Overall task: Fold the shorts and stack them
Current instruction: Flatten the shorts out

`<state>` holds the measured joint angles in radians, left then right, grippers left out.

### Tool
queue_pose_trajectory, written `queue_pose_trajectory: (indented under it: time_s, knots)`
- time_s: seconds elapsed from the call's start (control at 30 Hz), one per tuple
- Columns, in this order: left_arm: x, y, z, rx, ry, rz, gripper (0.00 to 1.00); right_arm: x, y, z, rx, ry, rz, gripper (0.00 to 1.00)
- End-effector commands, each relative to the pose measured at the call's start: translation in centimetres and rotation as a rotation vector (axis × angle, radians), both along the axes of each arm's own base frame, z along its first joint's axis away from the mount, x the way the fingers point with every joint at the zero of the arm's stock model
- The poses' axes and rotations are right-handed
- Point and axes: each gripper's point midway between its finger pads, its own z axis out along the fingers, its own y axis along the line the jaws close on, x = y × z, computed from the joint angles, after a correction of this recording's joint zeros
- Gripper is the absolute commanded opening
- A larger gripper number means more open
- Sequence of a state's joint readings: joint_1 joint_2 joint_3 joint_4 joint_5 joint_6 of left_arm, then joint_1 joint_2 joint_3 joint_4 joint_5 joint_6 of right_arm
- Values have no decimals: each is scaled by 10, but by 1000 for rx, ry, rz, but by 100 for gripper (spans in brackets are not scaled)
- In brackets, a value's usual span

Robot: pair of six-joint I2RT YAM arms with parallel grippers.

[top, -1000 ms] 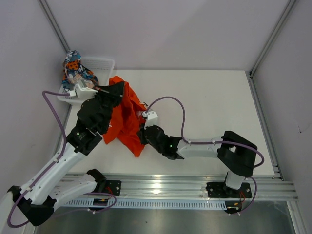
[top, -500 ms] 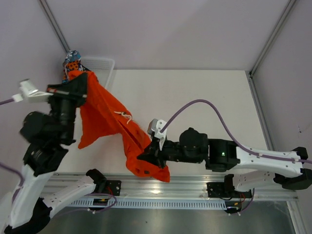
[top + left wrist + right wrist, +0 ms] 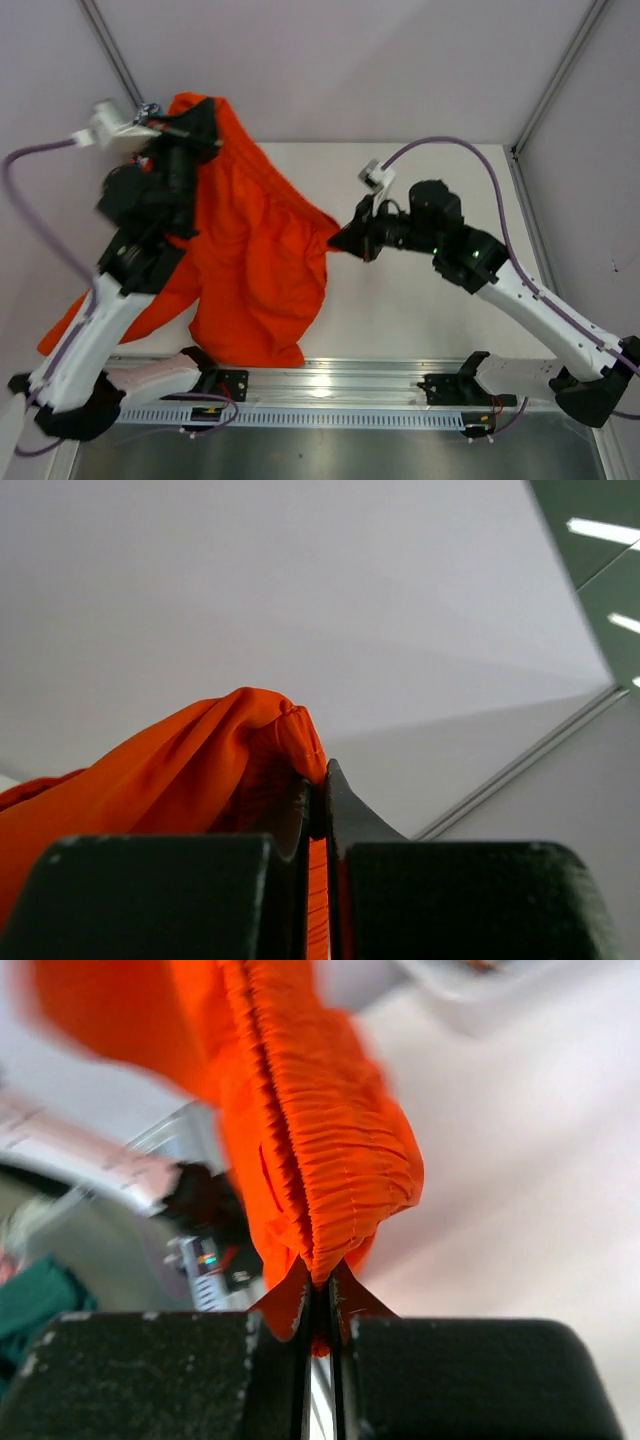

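The orange shorts (image 3: 255, 260) hang spread in the air between my two grippers, their lower part drooping to the table's front edge. My left gripper (image 3: 185, 125) is raised high at the back left and shut on one end of the waistband (image 3: 285, 730). My right gripper (image 3: 345, 238) is lifted over the table's middle and shut on the other end of the gathered waistband (image 3: 335, 1175). The printed shorts are mostly hidden behind the orange cloth and the left arm.
The white table (image 3: 440, 190) stretches to the right of the cloth. An aluminium rail (image 3: 400, 378) runs along the front edge. Frame posts (image 3: 560, 75) stand at the back corners. The basket is hidden behind the left arm.
Both arms have lifted the orange shorts off the table. The left gripper rose toward the back left, the right gripper swung up and right, and the cloth has spread wide between them.
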<state>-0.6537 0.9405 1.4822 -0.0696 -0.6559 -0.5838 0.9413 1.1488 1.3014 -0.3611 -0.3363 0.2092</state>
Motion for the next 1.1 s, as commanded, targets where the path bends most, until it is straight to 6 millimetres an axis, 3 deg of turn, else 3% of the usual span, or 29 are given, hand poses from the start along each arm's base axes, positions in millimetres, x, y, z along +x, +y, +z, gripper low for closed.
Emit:
queue_pose_trajectory:
  time_s: [0.0,0.03,0.13,0.17,0.2,0.23,0.27,0.3,0.33,0.37,0.4,0.43,0.53,0.57,0.6,0.63,0.67,0.7,0.73,0.8,0.83,0.9,0.93,0.97,1.03,1.07]
  knots:
    - [58,-34,-7,32,13,41,0,33,-42,-20,-21,166,-63,0]
    - [78,-51,-13,49,31,22,0,48,-52,-26,-35,182,-111,0]
    - [108,-64,-13,-23,17,-44,0,104,-90,-26,-50,165,-303,0]
    - [119,-57,-11,-44,7,-42,0,124,-107,-8,-31,123,-374,0]
    - [120,-52,11,-89,-45,-58,0,140,-115,-7,-48,118,-421,0]
    - [129,-48,19,-126,-70,-98,0,156,-127,2,-51,103,-489,0]
    - [149,-54,13,-128,-59,-123,0,173,-143,12,-48,95,-550,0]
    - [143,-49,45,-158,-131,-155,0,180,-149,50,2,55,-579,0]
    - [147,-48,55,-189,-157,-222,0,192,-146,55,19,71,-563,0]
    - [157,-52,52,-206,-156,-257,0,193,-143,69,47,60,-540,0]
    - [149,-48,69,-223,-211,-287,0,188,-139,95,87,14,-511,0]
    - [147,-46,74,-233,-224,-307,0,187,-136,103,93,-6,-503,0]
    - [111,-39,95,-172,-284,-313,0,162,-123,127,95,-66,-431,0]
    - [80,-30,106,-168,-328,-311,0,147,-122,136,106,-85,-411,0]
    - [74,-27,94,-164,-311,-298,0,136,-118,140,115,-98,-388,0]
    - [58,-20,97,-164,-333,-283,0,119,-105,138,115,-98,-331,0]
    - [40,-12,100,-171,-360,-272,0,99,-104,148,135,-130,-308,0]
    - [45,-9,72,-173,-321,-248,0,85,-99,151,144,-143,-284,0]
    - [2,6,87,-181,-395,-232,0,62,-84,154,154,-151,-223,0]
    - [-15,19,71,-184,-389,-187,0,32,-76,156,170,-153,-172,0]
    - [-53,33,82,-183,-450,-166,0,10,-63,158,179,-149,-113,0]
    - [-88,51,81,-178,-488,-113,0,-10,-54,160,189,-137,-82,0]
    - [-84,53,77,-166,-469,-93,0,-19,-47,160,189,-133,-57,0]
    - [-102,61,81,-165,-492,-74,0,-43,-36,161,193,-124,11,0]
    - [-114,69,88,-147,-501,-36,0,-50,-21,156,175,-113,18,0]
    - [-109,69,88,-142,-478,-27,0,-63,-12,153,168,-105,57,0]
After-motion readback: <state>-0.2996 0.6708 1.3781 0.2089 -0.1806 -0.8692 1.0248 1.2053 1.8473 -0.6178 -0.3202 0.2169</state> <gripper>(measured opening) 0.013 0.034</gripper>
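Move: Both hands already pinch the shorts by the waistband, high above the table. The middle of the billowing shorts lies about 10 cm back from the left hand, 6 cm to its right and 25 cm below; from the right hand it lies level fore and aft, some 18 cm left and 3 cm below. The white basket stands roughly 25 cm ahead of the left hand, 18 cm to its left and 54 cm below. Both hands, still pinching the waistband, whip it forward about 20 cm, then swing back about 30, rising. ##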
